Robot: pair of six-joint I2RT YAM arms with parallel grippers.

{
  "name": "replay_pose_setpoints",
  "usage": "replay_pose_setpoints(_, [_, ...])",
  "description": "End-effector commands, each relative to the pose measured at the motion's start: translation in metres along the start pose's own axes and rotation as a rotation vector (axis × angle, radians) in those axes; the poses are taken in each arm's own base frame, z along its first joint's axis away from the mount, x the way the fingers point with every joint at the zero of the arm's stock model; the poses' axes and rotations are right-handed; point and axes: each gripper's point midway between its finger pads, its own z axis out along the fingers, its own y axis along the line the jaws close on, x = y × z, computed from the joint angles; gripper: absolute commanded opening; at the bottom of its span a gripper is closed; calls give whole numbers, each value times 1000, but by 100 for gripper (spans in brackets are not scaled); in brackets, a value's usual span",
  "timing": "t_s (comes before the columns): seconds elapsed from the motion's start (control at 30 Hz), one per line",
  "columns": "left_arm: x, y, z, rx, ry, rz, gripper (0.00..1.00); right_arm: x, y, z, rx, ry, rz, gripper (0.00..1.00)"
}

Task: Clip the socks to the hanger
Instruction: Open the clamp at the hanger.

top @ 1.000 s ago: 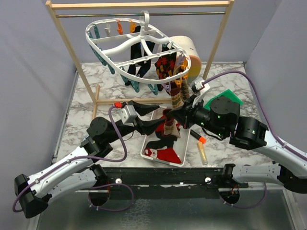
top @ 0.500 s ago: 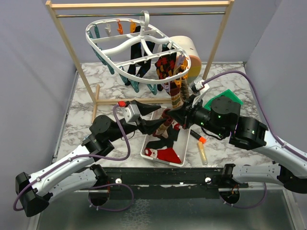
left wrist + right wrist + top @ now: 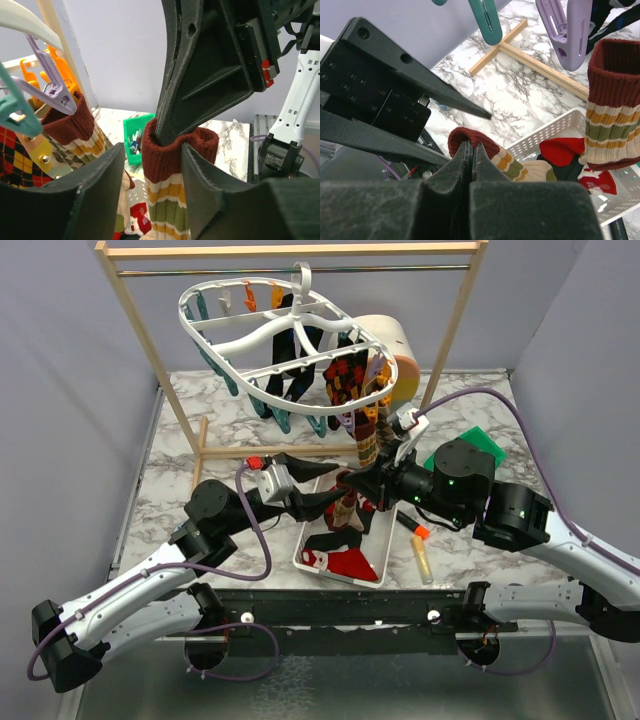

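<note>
The white oval hanger (image 3: 280, 335) hangs from the wooden rack with several socks clipped to it. One of them is a striped sock (image 3: 70, 125) under an orange clip (image 3: 52, 92). My right gripper (image 3: 471, 147) is shut on the maroon cuff of a second striped sock (image 3: 167, 160), holding it up over the basket. My left gripper (image 3: 152, 165) is open and straddles that cuff. Its right finger (image 3: 230, 200) touches the cuff, and its left finger (image 3: 75, 200) stands apart. In the top view both grippers meet at the sock (image 3: 350, 502).
A white basket (image 3: 310, 550) below holds red, black and cream socks. A green bin (image 3: 480, 445), an orange-capped marker (image 3: 415, 528) and a pale tube (image 3: 423, 562) lie to the right. The rack's wooden post (image 3: 150, 340) and a cream cylinder (image 3: 395, 345) stand behind.
My left gripper has barely moved, and its jaws have narrowed slightly. My right gripper has stayed shut on the sock, shifting a little left.
</note>
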Motion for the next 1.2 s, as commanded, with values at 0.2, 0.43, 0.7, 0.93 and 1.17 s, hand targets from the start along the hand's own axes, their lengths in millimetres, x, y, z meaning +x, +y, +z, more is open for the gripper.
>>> replay_pose_setpoints(0.2, [-12, -7, 0, 44, -35, 58, 20, -2, 4, -1, -20, -9, -11, 0])
replay_pose_setpoints(0.43, [-13, -2, -3, 16, -37, 86, 0, -2, -7, -6, 40, -1, -13, 0])
replay_pose_setpoints(0.7, [-15, 1, -6, -5, -42, 111, 0, 4, -29, -9, 164, 32, -25, 0])
replay_pose_setpoints(0.93, [-10, 1, -8, -7, -33, 115, 0, -5, -20, -13, 106, -5, -20, 14])
replay_pose_setpoints(1.17, [-4, 3, -7, -12, -19, 118, 0, -19, -11, -18, 64, -40, -2, 52])
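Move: The held sock's rust-red cuff lies almost at both hands: its middle is about 2 cm to the right of the left hand, level with it, and about 1 cm forward and 1 cm left of the right hand's shut fingertips. From the left hand, the hanging striped sock's cuff is some 10 cm forward and 7 cm right, at much the same height; the purple clip is about 12 cm forward, 3 cm right and 5 cm up. Closing almost on the spot, easing back only about half a centimetre, the left fingers shut from half open and pinch the cuff's edge. The right hand, still pinching the cuff, then shifts about 1.5 cm right, 1 cm forward and a little down, turning some 5 degrees clockwise, and opens its fingers about halfway to release its pinch. ##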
